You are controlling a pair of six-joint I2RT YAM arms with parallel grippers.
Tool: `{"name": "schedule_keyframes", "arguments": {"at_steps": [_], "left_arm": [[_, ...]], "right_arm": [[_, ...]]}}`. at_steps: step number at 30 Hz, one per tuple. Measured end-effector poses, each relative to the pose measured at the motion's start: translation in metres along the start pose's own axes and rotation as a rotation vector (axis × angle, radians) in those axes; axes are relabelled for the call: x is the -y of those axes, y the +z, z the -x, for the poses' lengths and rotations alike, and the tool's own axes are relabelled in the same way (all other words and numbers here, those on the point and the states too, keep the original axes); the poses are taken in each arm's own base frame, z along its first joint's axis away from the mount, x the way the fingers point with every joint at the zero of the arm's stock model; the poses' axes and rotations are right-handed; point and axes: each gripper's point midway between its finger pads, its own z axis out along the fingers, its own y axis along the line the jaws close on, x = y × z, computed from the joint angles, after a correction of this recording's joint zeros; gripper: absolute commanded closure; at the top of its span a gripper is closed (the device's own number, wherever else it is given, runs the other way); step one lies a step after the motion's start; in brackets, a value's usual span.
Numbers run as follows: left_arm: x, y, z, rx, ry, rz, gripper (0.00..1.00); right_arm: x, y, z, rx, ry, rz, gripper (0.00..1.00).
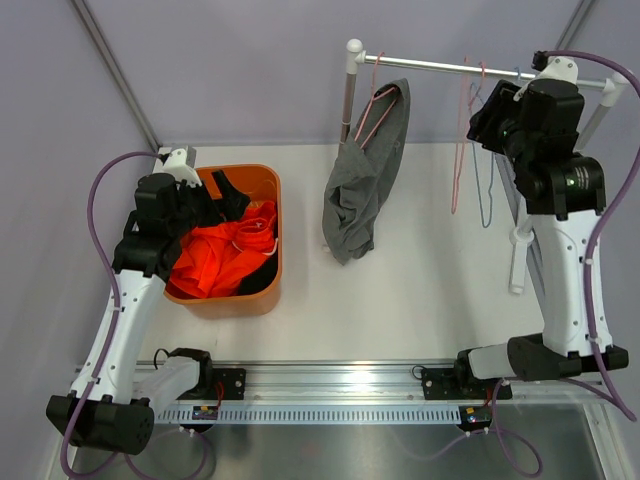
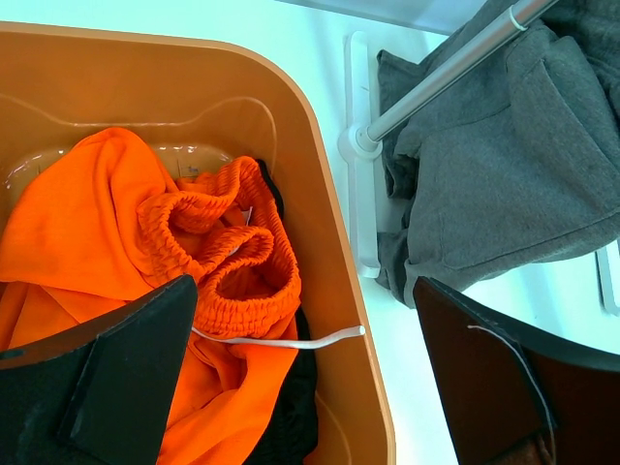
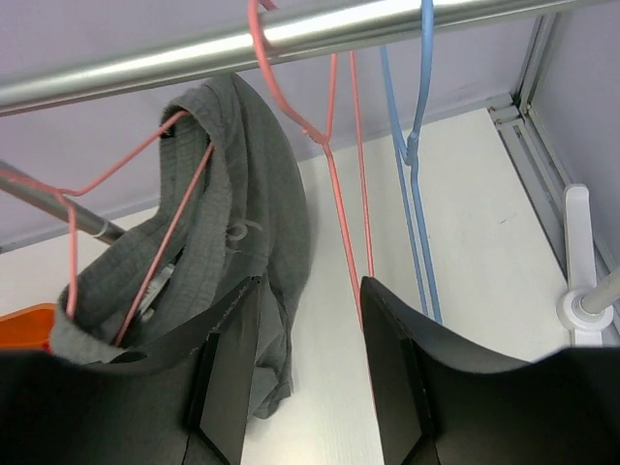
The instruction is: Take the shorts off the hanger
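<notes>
The grey shorts (image 1: pixel 365 180) (image 2: pixel 513 165) (image 3: pixel 242 194) hang limp from a pink hanger (image 1: pixel 375 105) (image 3: pixel 145 184) at the left end of the metal rail (image 1: pixel 470 68) (image 3: pixel 291 39). Orange shorts (image 1: pixel 220 255) (image 2: pixel 97 223) lie bunched in an orange bin (image 1: pixel 270 180) (image 2: pixel 329 223), on top of black shorts (image 1: pixel 258 280) (image 2: pixel 291 417). My left gripper (image 1: pixel 215 200) (image 2: pixel 305 291) hovers open over the bin and holds nothing. Up by the rail's right end, my right gripper (image 1: pixel 490 115) (image 3: pixel 310 286) is open with an empty gap. An empty pink hanger (image 1: pixel 460 150) (image 3: pixel 339 174) runs just past its right finger.
A blue hanger (image 1: pixel 485 190) (image 3: pixel 412 165) hangs empty beside the empty pink one. The rack's left post (image 1: pixel 349 90) rises behind the grey shorts, with its base (image 2: pixel 363 140) on the table. The rack's white right foot (image 1: pixel 517 255) (image 3: pixel 578 252) stands near the right arm.
</notes>
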Motion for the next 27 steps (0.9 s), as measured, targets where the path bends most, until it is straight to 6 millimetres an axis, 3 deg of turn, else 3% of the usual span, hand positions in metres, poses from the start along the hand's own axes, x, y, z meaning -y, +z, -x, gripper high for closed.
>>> {"name": "schedule_keyframes", "arguments": {"at_steps": [4,8,21,27], "left_arm": [[0.001,0.000,0.000,-0.001,0.000,-0.004,0.01],[0.001,0.000,0.000,-0.002,0.000,-0.006,0.01],[0.002,0.000,0.000,-0.001,0.006,-0.012,0.01],[0.002,0.000,0.000,-0.001,0.008,-0.015,0.01]], "right_arm": [[-0.029,-0.029,0.010,0.047,-0.006,0.093,0.46],[-0.069,-0.033,0.008,0.044,-0.024,0.190,0.46],[-0.172,0.062,-0.058,-0.077,-0.098,0.229,0.44],[-0.186,0.081,-0.063,-0.043,-0.097,0.195,0.44]]}}
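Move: The right hand's next mark is the neck of the grey shorts' pink hanger, about 15 cm ahead, 19 cm to the left and 4 cm lower; the shorts' middle hangs some 16 cm beneath that neck. The rail's left corner is around 4 cm left of the neck. The empty pink hanger is roughly 12 cm ahead and 1 cm left of the hand, the empty blue one equally far ahead but 4 cm right. From the left hand, that same neck lies about 20 cm ahead, 26 cm right and 10 cm higher. Sweeping left by about 19 cm, the right hand first finishes backing off and rising a few centimetres in front of the rail, then curves forward some 11 cm and down about 6 cm towards the neck of the grey shorts' hanger. The wrist turns roughly 15 degrees counter-clockwise on the way, and the fingers stay half open, slowing just short of the hanger. ##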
